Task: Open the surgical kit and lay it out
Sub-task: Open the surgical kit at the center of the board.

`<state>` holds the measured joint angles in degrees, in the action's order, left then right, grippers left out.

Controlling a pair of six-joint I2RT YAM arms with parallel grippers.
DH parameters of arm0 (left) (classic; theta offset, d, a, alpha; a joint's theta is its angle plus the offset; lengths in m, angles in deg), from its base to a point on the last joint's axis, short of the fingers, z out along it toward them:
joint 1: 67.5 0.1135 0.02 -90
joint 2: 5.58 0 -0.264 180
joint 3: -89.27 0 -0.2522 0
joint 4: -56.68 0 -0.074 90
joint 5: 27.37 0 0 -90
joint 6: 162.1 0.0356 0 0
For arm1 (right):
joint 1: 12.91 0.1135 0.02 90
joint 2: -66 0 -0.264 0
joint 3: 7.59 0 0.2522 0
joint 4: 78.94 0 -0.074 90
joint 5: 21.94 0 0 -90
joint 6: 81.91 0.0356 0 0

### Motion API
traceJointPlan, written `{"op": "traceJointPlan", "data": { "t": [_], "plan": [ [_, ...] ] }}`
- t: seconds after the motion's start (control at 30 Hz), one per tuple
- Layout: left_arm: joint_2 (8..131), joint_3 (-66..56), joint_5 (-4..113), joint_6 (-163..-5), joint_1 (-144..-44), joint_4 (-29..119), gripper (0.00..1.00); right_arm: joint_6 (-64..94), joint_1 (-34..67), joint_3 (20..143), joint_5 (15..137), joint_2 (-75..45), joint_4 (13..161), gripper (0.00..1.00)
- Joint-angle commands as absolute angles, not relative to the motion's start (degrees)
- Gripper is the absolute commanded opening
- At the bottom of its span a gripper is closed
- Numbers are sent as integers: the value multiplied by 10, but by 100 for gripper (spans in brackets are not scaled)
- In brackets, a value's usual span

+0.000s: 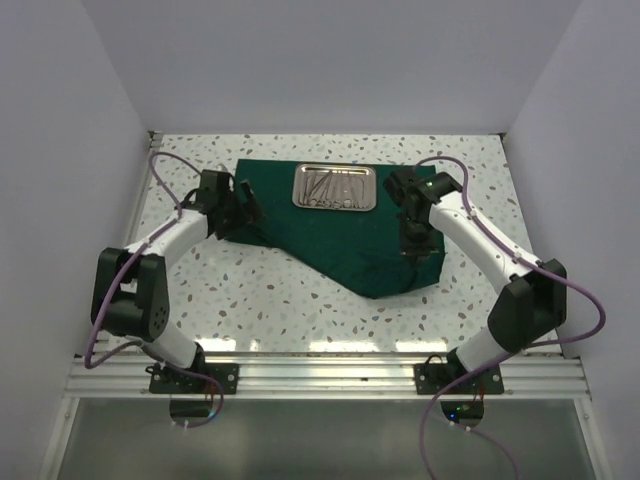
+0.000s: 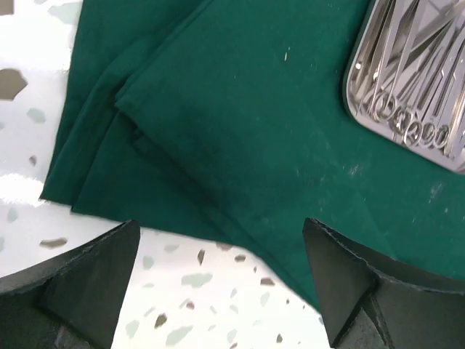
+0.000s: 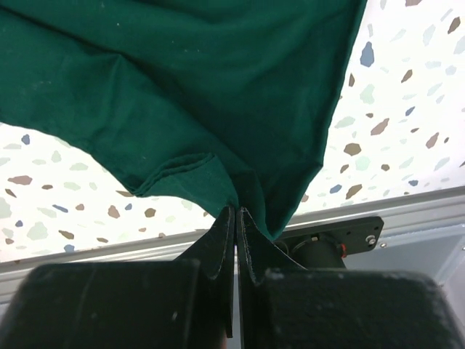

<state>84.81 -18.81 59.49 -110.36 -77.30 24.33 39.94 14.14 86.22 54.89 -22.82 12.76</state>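
The dark green cloth [image 1: 340,245] of the surgical kit lies spread on the speckled table. On its far part sits the shiny steel tray [image 1: 298,190], with slim silver instruments [image 1: 335,188] lying inside. My left gripper [image 1: 243,205] stands open over the cloth's left edge, and nothing is between its fingers. From the left wrist I see folded cloth layers [image 2: 145,138], the tray's rim [image 2: 352,102] and the instruments [image 2: 414,65] beyond the gripper [image 2: 221,233]. My right gripper [image 1: 413,245] is shut on a fold at the cloth's right side. The cloth [image 3: 182,80] bunches where that gripper [image 3: 237,211] pinches it.
White walls [image 1: 60,150] close in the table on the left, back and right. An aluminium rail [image 1: 330,375] runs along the near edge and carries both arm bases. The speckled tabletop [image 1: 270,295] shows in front of the cloth.
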Motion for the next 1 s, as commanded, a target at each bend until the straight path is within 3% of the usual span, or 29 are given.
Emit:
{"op": "traceJointPlan", "data": {
  "t": [0.0, 0.57, 0.67, 0.77, 0.8, 0.87, 0.9, 0.97],
  "plan": [
    [878, -197, 591, -1145, -776, 334, 98, 368, 142, 894, 534, -244, 118, 0],
    [1005, -78, 689, -1147, -835, 274, 91, 341, 142, 889, 521, -257, 120, 0],
    [1012, -56, 702, -1143, -846, 263, 84, 338, 142, 888, 518, -257, 122, 0],
    [1021, -39, 708, -1140, -856, 253, 68, 334, 142, 888, 515, -258, 123, 0],
    [1022, -36, 714, -1136, -859, 251, 54, 334, 142, 889, 513, -258, 123, 0],
    [1024, -24, 719, -1134, -862, 239, 40, 331, 142, 890, 513, -258, 123, 0],
    [1023, -19, 724, -1131, -864, 235, 26, 332, 142, 890, 513, -258, 125, 0],
    [1018, -6, 737, -1126, -867, 221, 15, 330, 142, 890, 512, -259, 125, 0]
  ]
}}
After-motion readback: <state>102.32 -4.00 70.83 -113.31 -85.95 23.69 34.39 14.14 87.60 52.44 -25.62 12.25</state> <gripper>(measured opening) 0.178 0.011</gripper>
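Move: The near-left fold of the surgical kit's green cloth lies about 5 cm ahead of the left hand, 4 cm to its right and some 5 cm below. The instrument tray sits roughly 13 cm ahead of that hand and 22 cm to its right; the cloth's near-left corner is about level with the hand, 6 cm to its left. From the right hand the fold is around 17 cm ahead and 35 cm to the left. Dipping first by about 5 cm onto the cloth, the open left hand then slides forward and to its right, towards the tray, some 5 cm each way. It eases up a little at the end while the fingers close most of the way on the near-left fold. The right hand, still shut on the near-right part of the cloth, practically stays put and turns only slightly. ##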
